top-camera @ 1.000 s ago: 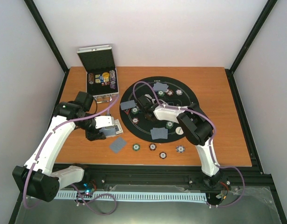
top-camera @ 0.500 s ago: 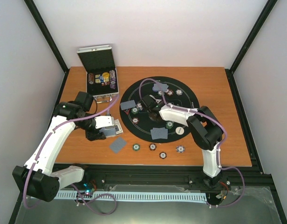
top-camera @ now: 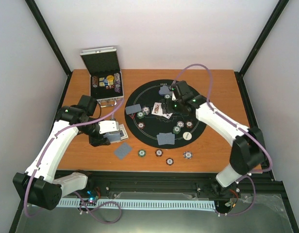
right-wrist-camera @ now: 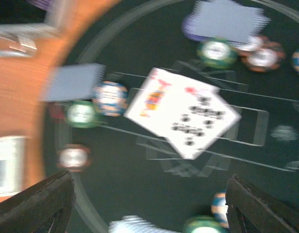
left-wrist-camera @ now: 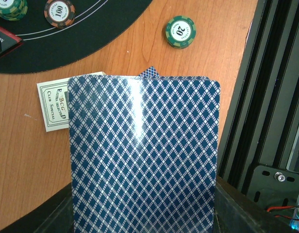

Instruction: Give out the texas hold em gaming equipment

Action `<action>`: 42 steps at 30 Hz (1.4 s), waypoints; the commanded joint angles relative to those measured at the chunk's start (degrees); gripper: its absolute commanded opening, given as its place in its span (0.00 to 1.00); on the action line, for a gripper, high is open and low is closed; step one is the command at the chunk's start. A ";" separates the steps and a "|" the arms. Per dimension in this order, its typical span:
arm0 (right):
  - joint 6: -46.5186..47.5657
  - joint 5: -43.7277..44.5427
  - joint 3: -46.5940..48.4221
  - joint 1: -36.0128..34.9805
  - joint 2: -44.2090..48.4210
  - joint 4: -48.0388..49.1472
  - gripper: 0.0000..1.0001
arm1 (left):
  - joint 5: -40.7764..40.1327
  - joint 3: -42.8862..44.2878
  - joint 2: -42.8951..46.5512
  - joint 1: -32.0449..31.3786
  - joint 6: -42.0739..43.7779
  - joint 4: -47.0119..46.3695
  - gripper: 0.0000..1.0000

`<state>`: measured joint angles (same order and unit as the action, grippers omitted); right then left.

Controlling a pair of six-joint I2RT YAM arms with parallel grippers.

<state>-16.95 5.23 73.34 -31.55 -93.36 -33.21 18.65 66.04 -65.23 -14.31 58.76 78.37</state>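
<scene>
My left gripper [top-camera: 110, 136] hangs over the bare wood left of the mat, shut on a deck of blue-diamond-backed playing cards [left-wrist-camera: 144, 155] that fills the left wrist view and hides its fingers. My right gripper [top-camera: 167, 105] hovers open over the middle of the round black mat [top-camera: 150, 134], nothing between its fingers [right-wrist-camera: 40, 204]. Just ahead of it, face-up cards [right-wrist-camera: 183, 112] lie on the mat [right-wrist-camera: 140, 189]. Striped poker chips [top-camera: 177, 129] and face-down cards [top-camera: 165, 139] are spread over the mat. More chips [top-camera: 159, 153] and one face-down card [top-camera: 123, 150] lie on the wood in front.
The silver case [top-camera: 102, 60] stands open at the back left with chips inside. A white printed card [left-wrist-camera: 53, 106] lies on the wood beside the held deck, and a green chip [left-wrist-camera: 179, 32] lies near the black rail [left-wrist-camera: 266, 97] at the table's front edge.
The right arm rose over the middle of the mat and stretched out. Its gripper opened, and face-up cards now lie uncovered at the centre. The left arm has not moved.
</scene>
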 commanded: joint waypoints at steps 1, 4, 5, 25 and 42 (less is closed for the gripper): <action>-11.86 -24.68 -1.90 -0.83 4.89 4.48 0.85 | 1.40 2.28 0.62 0.02 0.49 0.98 0.02; -19.61 -33.37 -8.38 -2.71 9.35 12.75 0.86 | 1.89 2.17 0.80 0.07 0.25 0.66 0.02; -21.95 -35.07 -10.52 -4.03 10.45 15.73 0.86 | 2.11 2.15 0.70 0.02 0.14 0.64 0.02; -48.05 -41.47 -17.07 -23.90 -1.61 53.91 0.82 | 2.91 2.51 0.37 0.07 -0.80 0.33 0.02; -51.93 -44.20 -11.47 -25.60 -12.57 59.12 0.78 | 2.58 2.46 0.63 0.07 -0.50 0.55 0.02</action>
<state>-68.05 -38.39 61.36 -57.14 -104.57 24.47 20.16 66.08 -65.23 -14.31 58.59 78.35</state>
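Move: The deck is still held up in the left gripper, its middle about 2 cm to the right of the left hand. From the right hand the deck lies some 20 cm back and 29 cm to the left, roughly 2 cm higher. The two face-up cards lie about 3 cm ahead and 3 cm left of the right hand, 13 cm below; at that same depth, a face-down card lies 3 cm ahead and 20 cm left, and a white card 10 cm back and 26 cm left. Bring the right gripper up about 5 cm clear of the face-up cards, then swing it back and left, some 33 cm in all, to the deck, slowing over the last stretch. Turn the wrist about 70 degrees on the way so the fingers go from forward-down to pointing left, and keep them wide open to straddle the deck's near end. Hold the left gripper nearly still on the deck. ##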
